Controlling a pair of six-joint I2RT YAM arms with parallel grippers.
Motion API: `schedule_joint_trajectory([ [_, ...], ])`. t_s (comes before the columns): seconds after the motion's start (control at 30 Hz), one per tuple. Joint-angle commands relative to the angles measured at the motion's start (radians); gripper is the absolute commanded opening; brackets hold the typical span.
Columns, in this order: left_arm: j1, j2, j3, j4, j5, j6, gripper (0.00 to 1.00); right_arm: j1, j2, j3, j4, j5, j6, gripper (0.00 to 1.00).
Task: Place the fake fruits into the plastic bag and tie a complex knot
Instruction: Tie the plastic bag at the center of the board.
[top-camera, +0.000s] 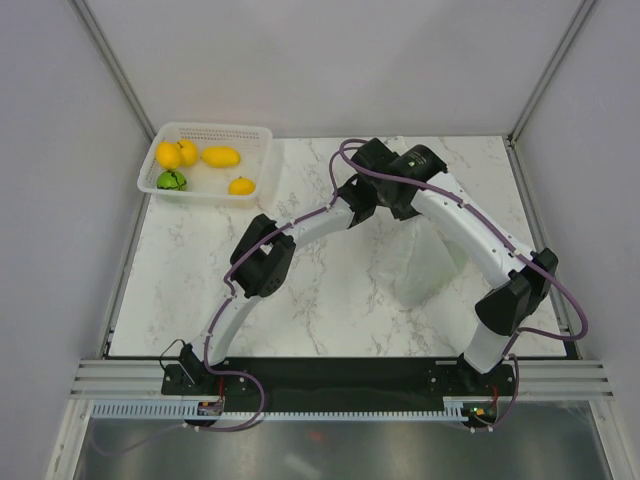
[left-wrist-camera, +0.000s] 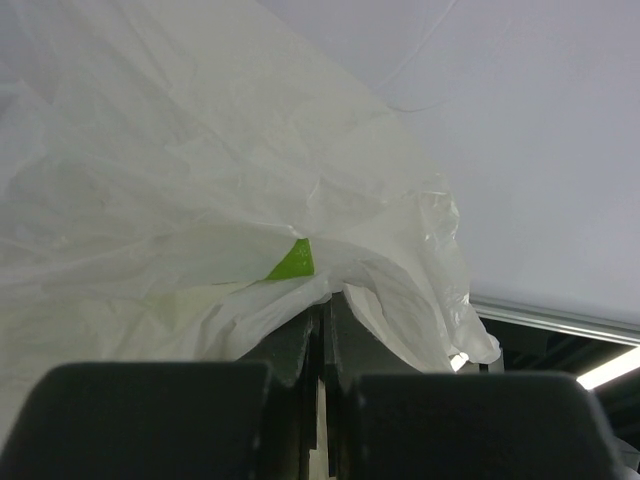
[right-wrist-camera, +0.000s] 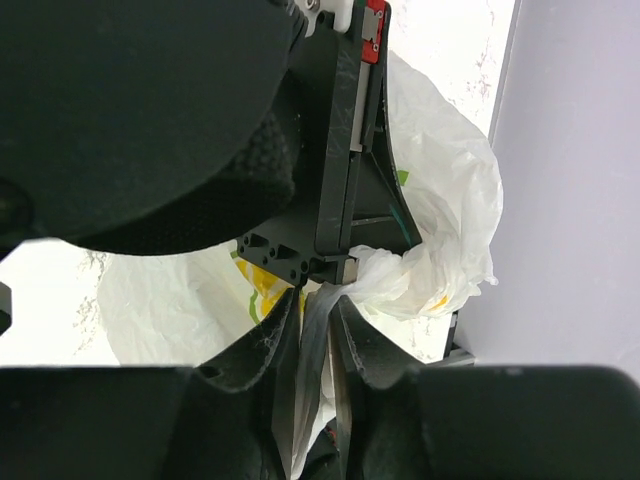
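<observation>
The plastic bag (top-camera: 425, 265) hangs white and crinkly below the two grippers, which meet over the table's middle right. My left gripper (left-wrist-camera: 325, 300) is shut on a fold of the bag (left-wrist-camera: 150, 200), next to a green leaf print (left-wrist-camera: 293, 262). In the right wrist view a twisted lump of bag film (right-wrist-camera: 405, 275) sits at the left gripper's tips (right-wrist-camera: 340, 268); whether it is a tied knot I cannot tell. My right gripper (right-wrist-camera: 318, 310) stands slightly open with a thin strand of the bag between its fingers. Several fake fruits, yellow ones (top-camera: 221, 157) and a green one (top-camera: 171, 180), lie in a basket.
The rigid white perforated basket (top-camera: 262, 160) stands at the table's far left corner. Grey walls close the table on the left, the back and the right. The two arms arch over the marble tabletop (top-camera: 190, 280).
</observation>
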Motion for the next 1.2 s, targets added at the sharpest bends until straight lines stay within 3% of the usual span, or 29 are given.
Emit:
schedule_joint_trajectory([
  [0.0,-0.030,0.000,0.007,0.008,0.001,-0.007,0.02,0.018,-0.031,0.011,0.147,-0.033,0.040,0.25],
  [0.43,-0.003,-0.014,0.017,-0.002,0.021,-0.017,0.02,-0.011,-0.038,0.054,0.146,-0.075,0.034,0.46],
  [0.63,0.005,-0.017,0.025,-0.008,0.024,-0.015,0.02,-0.028,-0.060,0.081,0.158,-0.125,0.031,0.62],
  [0.7,0.007,-0.014,0.030,-0.008,0.026,-0.013,0.02,-0.040,-0.075,0.099,0.170,-0.144,0.029,0.76],
  [0.8,0.008,-0.009,0.040,-0.011,0.027,-0.013,0.02,-0.063,-0.084,0.129,0.185,-0.187,0.021,0.83],
  [1.03,0.008,-0.011,0.045,-0.017,0.026,-0.012,0.02,-0.103,-0.092,0.163,0.207,-0.277,-0.005,0.90],
  [1.17,0.010,-0.011,0.045,-0.019,0.027,-0.009,0.02,-0.170,-0.136,0.141,0.236,-0.326,0.012,0.87],
])
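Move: The bag neck, pinched in the left gripper, lies close under the right fingertips: roughly 4 cm below, 1 cm ahead and 1 cm to the right. A twisted strand of bag already runs between the half-loosened right fingers. The fruit-filled bag body is some 7 cm back, level sideways and 15 cm below; the crumpled bag flap sits about 4 cm ahead, 6 cm right and 6 cm below. For the left hand, the neck is right between its fingers. Leftward first, a slow 2.5 cm or so with the fingers steadily opening, then quickly up about 6 cm and some 3 cm forward, the right hand lets go of the bag strand and backs away above the left gripper with its jaws nearly wide. Its left side rolls up by some 25 degrees. The left hand stays almost in place and keeps its pinch on the bag neck. ##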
